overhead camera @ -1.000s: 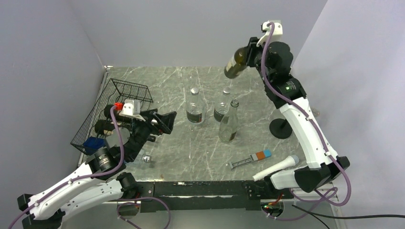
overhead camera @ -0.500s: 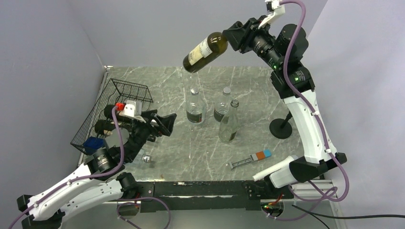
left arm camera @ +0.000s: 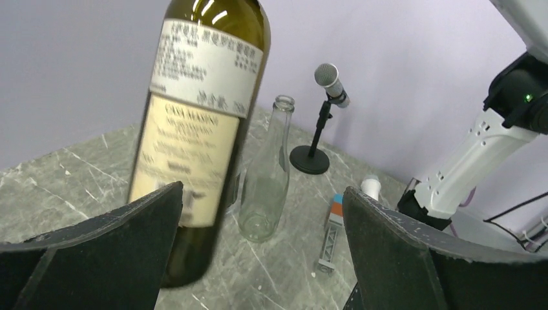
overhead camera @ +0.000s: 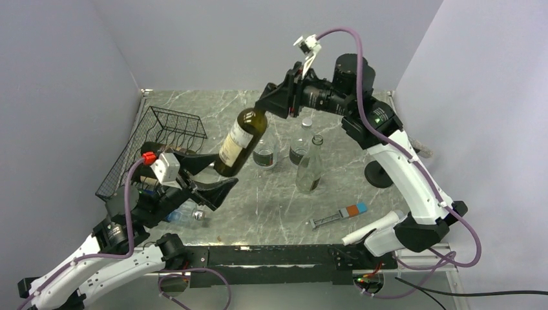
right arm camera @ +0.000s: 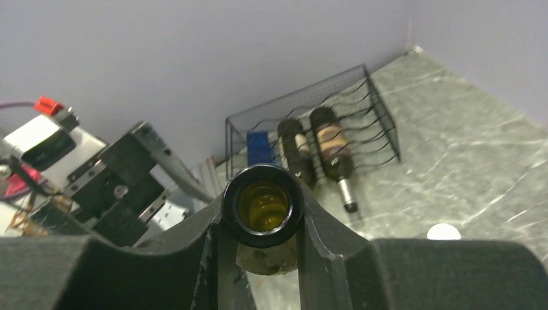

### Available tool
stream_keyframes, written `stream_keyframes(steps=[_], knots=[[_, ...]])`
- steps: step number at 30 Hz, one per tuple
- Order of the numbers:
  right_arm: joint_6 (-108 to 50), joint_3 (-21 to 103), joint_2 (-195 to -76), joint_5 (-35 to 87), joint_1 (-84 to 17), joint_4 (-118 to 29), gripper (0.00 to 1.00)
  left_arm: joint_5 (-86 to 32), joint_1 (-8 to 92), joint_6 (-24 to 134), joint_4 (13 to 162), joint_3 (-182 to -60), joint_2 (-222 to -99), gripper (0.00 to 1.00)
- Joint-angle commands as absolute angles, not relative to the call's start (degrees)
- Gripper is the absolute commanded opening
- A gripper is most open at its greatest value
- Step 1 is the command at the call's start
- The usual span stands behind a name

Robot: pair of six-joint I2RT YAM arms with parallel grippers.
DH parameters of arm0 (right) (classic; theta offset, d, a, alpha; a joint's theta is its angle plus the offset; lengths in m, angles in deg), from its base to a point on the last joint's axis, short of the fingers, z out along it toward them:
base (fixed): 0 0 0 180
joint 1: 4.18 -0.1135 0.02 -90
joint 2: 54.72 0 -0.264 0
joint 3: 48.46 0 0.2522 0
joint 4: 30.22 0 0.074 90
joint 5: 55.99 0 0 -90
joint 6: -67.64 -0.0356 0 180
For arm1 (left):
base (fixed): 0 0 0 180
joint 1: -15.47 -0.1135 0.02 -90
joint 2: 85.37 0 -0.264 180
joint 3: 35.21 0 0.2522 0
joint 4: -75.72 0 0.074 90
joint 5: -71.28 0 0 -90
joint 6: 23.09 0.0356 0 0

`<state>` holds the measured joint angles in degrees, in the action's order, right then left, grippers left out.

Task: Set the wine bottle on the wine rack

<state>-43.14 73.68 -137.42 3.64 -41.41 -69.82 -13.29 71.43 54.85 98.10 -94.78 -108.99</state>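
The wine bottle is dark green glass with a cream label. It hangs tilted above the table, base down and to the left. My right gripper is shut on its neck. In the right wrist view the bottle's open mouth sits between the fingers. My left gripper stands wide open just left of the bottle's base. The bottle looms ahead of my left gripper, close to the left finger. The black wire wine rack lies at the far left with two dark bottles in it.
Three clear bottles stand mid-table, under and right of the held bottle. A microphone stand is at the right. A small orange-and-blue tool and a white cylinder lie near the front. A blue object sits in the rack.
My right arm has swung the wine bottle from high at the back right forward and left over the table. My left arm has pulled back and turned its open jaws towards the bottle.
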Motion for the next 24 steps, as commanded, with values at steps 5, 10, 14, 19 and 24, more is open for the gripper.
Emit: stream_keyframes(steps=[5,10,14,19,24], knots=[[-38.62,74.31,-133.01,-0.34,-44.29,-70.04,0.0,-14.5,71.63,55.69,99.95,-93.33,-111.71,0.97],[-37.39,71.67,-129.83,-5.27,-44.48,-69.56,0.0,-21.32,71.63,57.12,98.79,-91.57,-112.63,0.97],[-36.51,69.92,-128.0,-8.68,-44.42,-68.85,0.0,-22.48,71.63,57.12,97.02,-90.46,-114.38,0.97],[-36.67,66.8,-125.96,-13.4,-44.61,-66.3,0.0,-22.71,71.63,57.57,94.77,-89.2,-116.19,0.97],[-38.28,63.81,-124.49,-15.48,-44.7,-62.77,0.0,-25.96,71.63,57.32,91.35,-88.09,-117.54,0.97]])
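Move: The wine bottle hangs aslant by its neck from the right fingers, its middle about 7 cm ahead of the left hand, 6 cm to its right and 5 cm above. From the right hand, the open left fingers waiting for it lie some 12 cm back, 11 cm left and 11 cm below. Well below the left hand, the wine rack stands about 24 cm left and 16 cm ahead, and the nearest labelled clear bottle roughly 17 cm ahead and 10 cm right. Still pinching the wine bottle's neck, the right hand draws back about 9 cm, dipping a little at first and turning some 15 degrees counter-clockwise, to bring the bottle to the left gripper. The left hand comes to meet it, sinking about 8 cm and sliding 5 cm right with a slight roll, its fingers staying wide open around the bottle's labelled lower body; touch there can't be made out. ##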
